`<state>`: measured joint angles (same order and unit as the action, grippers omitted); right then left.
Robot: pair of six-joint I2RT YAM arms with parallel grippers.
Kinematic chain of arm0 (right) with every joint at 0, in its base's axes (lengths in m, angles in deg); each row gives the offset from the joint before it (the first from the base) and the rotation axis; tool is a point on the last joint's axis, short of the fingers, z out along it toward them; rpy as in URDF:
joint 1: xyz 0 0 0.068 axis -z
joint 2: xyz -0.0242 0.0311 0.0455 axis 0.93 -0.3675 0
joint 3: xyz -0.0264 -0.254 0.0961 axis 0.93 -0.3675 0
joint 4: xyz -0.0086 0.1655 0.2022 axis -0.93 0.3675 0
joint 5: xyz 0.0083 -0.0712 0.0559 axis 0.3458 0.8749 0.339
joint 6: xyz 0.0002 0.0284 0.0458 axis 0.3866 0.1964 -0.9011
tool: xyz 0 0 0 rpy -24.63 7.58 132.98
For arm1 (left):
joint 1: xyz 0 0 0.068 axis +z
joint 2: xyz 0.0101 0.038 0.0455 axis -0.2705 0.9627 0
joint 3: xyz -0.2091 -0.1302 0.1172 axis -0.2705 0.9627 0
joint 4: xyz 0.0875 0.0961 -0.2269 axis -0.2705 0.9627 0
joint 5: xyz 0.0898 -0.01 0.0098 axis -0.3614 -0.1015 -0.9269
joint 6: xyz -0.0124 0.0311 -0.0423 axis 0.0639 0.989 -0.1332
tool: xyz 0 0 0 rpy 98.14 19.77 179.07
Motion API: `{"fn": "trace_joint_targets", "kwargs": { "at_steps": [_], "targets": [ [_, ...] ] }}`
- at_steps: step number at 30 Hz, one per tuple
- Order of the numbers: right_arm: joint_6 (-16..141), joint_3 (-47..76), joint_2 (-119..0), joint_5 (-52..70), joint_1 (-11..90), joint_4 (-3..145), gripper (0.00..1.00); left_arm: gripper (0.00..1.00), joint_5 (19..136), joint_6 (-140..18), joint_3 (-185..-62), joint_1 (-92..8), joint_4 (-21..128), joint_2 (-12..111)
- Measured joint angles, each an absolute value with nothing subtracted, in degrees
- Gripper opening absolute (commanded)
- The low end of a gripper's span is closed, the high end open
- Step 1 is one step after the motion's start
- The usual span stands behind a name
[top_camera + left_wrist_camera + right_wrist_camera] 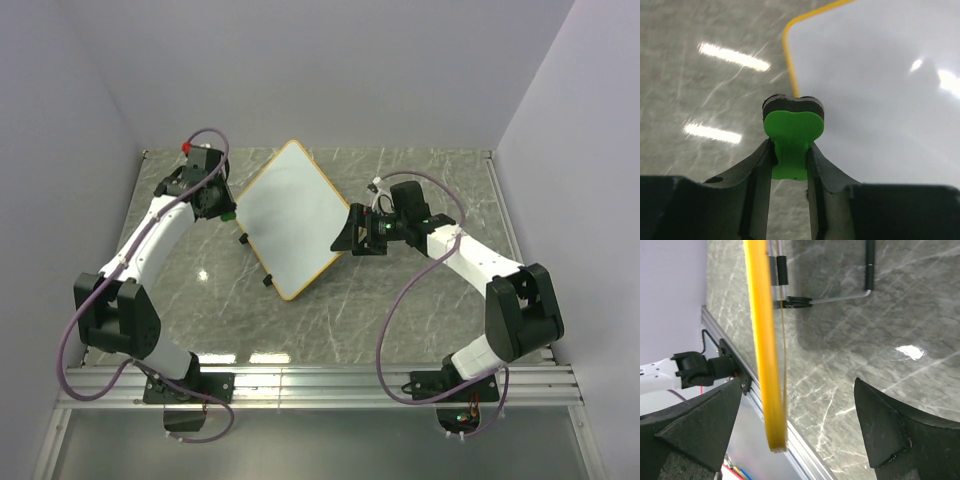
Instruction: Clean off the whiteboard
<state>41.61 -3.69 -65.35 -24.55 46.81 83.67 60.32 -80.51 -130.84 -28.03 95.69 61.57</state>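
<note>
The whiteboard [285, 215] lies turned like a diamond in the middle of the table, white with an orange-yellow frame. I see no marks on its face. My left gripper [222, 208] is at its left edge, shut on a green eraser [792, 135] with a black pad, which sits by the frame's corner in the left wrist view beside the board [875, 90]. My right gripper [345, 240] is open at the board's right edge. In the right wrist view the yellow frame edge [765, 355] stands between the spread fingers [705, 425], touching neither.
Two black clips [243, 238] [268, 281] sit on the board's lower-left edge. A wire leg [867, 270] under the board shows in the right wrist view. Grey marble table [420, 330], aluminium rail [320, 380] at the near edge, walls on three sides.
</note>
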Motion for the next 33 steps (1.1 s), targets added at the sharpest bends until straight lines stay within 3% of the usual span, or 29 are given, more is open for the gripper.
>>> {"fn": "trace_joint_targets", "kwargs": {
  "at_steps": [5,11,13,15,17,18,20,21,33],
  "targets": [
    [42.99,-2.27,-62.81,-21.91,46.83,87.32,1.00,0.07,57.90,-81.56,-119.35,-27.55,96.31,57.99],
    [44.84,-0.10,-53.28,-19.37,47.62,91.22,1.00,0.08,57.85,-84.12,-105.16,-27.55,97.29,54.62],
    [45.02,-0.13,-50.18,-19.33,47.86,91.78,1.00,0.13,58.05,-84.99,-102.80,-27.57,97.38,53.94],
    [45.00,-0.17,-47.93,-19.37,47.97,92.11,1.00,0.28,58.14,-85.52,-102.25,-27.62,97.36,53.75],
    [44.93,-0.74,-46.27,-19.46,47.99,92.05,1.00,0.49,58.25,-86.06,-102.28,-27.77,97.09,53.72],
    [44.91,-1.31,-45.66,-19.46,47.99,92.00,1.00,0.68,58.33,-86.13,-102.28,-27.79,97.07,53.72],
    [44.78,-2.73,-44.58,-19.42,48.01,92.26,1.00,0.94,58.53,-86.28,-102.28,-27.90,97.16,53.72],
    [44.78,-3.45,-44.17,-19.26,48.01,92.48,1.00,0.99,58.51,-86.65,-102.34,-27.90,97.27,53.72],
    [44.78,-6.29,-35.73,-16.68,48.08,96.92,1.00,0.99,57.33,-87.92,-106.49,-27.95,101.53,53.72]
  ]
}}
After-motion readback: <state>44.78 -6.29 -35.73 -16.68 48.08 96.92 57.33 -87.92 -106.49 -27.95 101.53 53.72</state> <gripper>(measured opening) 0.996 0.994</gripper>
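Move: The left hand holds the eraser by the whiteboard's left corner; the bare table it is bound for lies some 13 cm back and 17 below, hardly sideways. From that hand, the whiteboard's middle is level ahead, 18 cm right, 8 lower; its farther-out black clip is 4 cm back, 5 right, 9 lower. The whiteboard's middle is about 8 cm ahead of the open right hand, 13 left, 4 lower. Left hand carries eraser some 13 cm back and down, lets go; right rises 10 cm away from whiteboard. ##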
